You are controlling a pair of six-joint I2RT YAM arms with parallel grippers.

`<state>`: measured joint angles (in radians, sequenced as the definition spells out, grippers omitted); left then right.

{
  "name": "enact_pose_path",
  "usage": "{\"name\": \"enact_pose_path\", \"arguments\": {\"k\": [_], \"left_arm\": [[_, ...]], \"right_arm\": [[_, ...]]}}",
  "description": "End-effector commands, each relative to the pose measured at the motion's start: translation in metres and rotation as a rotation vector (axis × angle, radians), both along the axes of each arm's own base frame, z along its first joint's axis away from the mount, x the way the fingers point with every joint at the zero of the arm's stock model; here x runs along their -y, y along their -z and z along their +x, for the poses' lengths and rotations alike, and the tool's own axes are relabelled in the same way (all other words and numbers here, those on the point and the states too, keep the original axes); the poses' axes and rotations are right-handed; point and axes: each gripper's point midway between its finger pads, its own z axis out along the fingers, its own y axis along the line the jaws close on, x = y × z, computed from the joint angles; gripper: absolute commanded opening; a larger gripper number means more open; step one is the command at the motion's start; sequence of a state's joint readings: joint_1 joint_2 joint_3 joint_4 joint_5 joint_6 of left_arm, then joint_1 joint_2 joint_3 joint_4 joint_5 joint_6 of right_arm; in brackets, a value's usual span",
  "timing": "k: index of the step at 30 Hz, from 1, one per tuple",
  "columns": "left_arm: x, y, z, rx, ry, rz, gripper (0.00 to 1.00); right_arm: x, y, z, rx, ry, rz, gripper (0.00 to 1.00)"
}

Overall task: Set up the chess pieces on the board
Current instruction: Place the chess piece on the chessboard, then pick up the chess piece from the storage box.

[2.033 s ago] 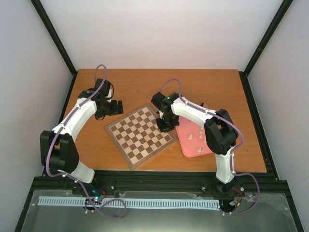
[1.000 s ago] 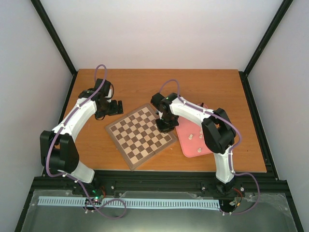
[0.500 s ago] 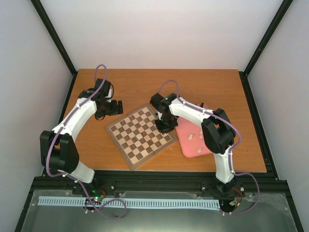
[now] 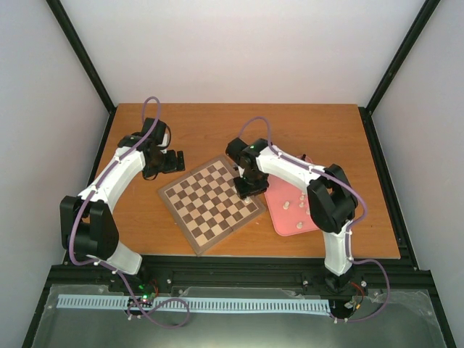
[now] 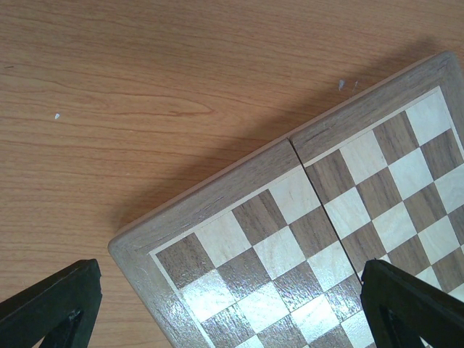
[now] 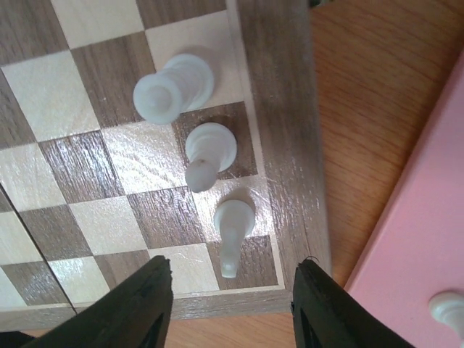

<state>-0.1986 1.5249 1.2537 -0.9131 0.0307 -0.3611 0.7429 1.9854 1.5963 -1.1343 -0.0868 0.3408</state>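
Note:
The board (image 4: pixel 210 201) lies tilted in the middle of the table. Three cream-white chess pieces stand in its right edge row: a tall one (image 6: pixel 174 88), a middle one (image 6: pixel 209 151) and a slim one (image 6: pixel 233 232). My right gripper (image 6: pixel 233 279) hangs just above the slim piece, open, with its fingers (image 6: pixel 145 304) well clear on either side. In the top view the right gripper (image 4: pixel 246 188) sits at the board's right edge. My left gripper (image 5: pixel 228 290) is open and empty over the table just behind the board's left corner (image 5: pixel 145 254); the top view shows the left gripper (image 4: pixel 177 161) there too.
A pink tray (image 4: pixel 279 217) lies right of the board, close to its edge, with a few loose white pieces (image 4: pixel 287 205) on it. The tray's rim (image 6: pixel 420 239) and one piece (image 6: pixel 446 308) show in the right wrist view. Bare wooden table surrounds the board.
The right gripper's jaws have spread apart and left the slim white piece standing on the edge row. The right arm has barely shifted. The left arm has not moved.

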Motion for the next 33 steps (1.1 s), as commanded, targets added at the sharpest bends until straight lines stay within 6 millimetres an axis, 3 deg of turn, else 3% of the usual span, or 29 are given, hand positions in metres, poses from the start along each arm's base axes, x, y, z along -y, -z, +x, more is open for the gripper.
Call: {"name": "enact_pose_path", "arguments": {"k": [1,6,10,15,19,25,33], "left_arm": [[0.002,-0.012,0.004,0.039,0.025,0.002,1.0],[0.002,-0.013,0.002,0.041,0.025,0.0,1.0],[0.004,-0.014,0.003,0.041,0.026,-0.008,1.0],[0.006,-0.013,0.004,0.039,0.027,-0.017,1.0],[0.008,-0.011,0.003,0.035,0.031,-0.026,1.0],[0.01,-0.008,0.002,0.028,0.034,-0.035,1.0],[0.01,-0.005,0.001,0.025,0.036,-0.032,1.0]], "right_arm": [[0.004,-0.03,0.004,0.084,0.011,0.007,0.49],[0.028,-0.063,0.006,0.155,0.073,-0.003,0.52],[0.073,-0.079,0.005,0.178,0.202,-0.046,0.53],[0.139,-0.066,-0.008,0.142,0.388,-0.114,0.52],[0.172,-0.047,-0.025,0.078,0.515,-0.106,0.52],[0.2,-0.024,-0.044,-0.005,0.662,-0.077,0.51],[0.207,-0.02,-0.034,0.012,0.713,-0.047,0.48]]}}
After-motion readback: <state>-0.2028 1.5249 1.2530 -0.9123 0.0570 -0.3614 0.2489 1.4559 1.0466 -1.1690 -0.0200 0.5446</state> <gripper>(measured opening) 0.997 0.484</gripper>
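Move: The crowned white piece I head for stands in the near right part of the pink tray, hidden under my arm: about 24 cm right of my right hand, 5 cm back and 4 cm lower. The pointed white piece in the tray is some 18 cm right and 7 cm back, the tall white piece 14 cm right and 1 cm back. The placed piece stands right under my fingers. From my left hand the crowned piece lies about 43 cm right and 18 cm back. With the fingers already loosened, my right hand lifts clear of the placed piece, climbing about 8 cm, then swings some 21 cm right and a little back, over the board's edge to the tray. It sinks again to hover just above the white pieces, turning about 40 degrees clockwise, fingers staying roughly half open and empty. ##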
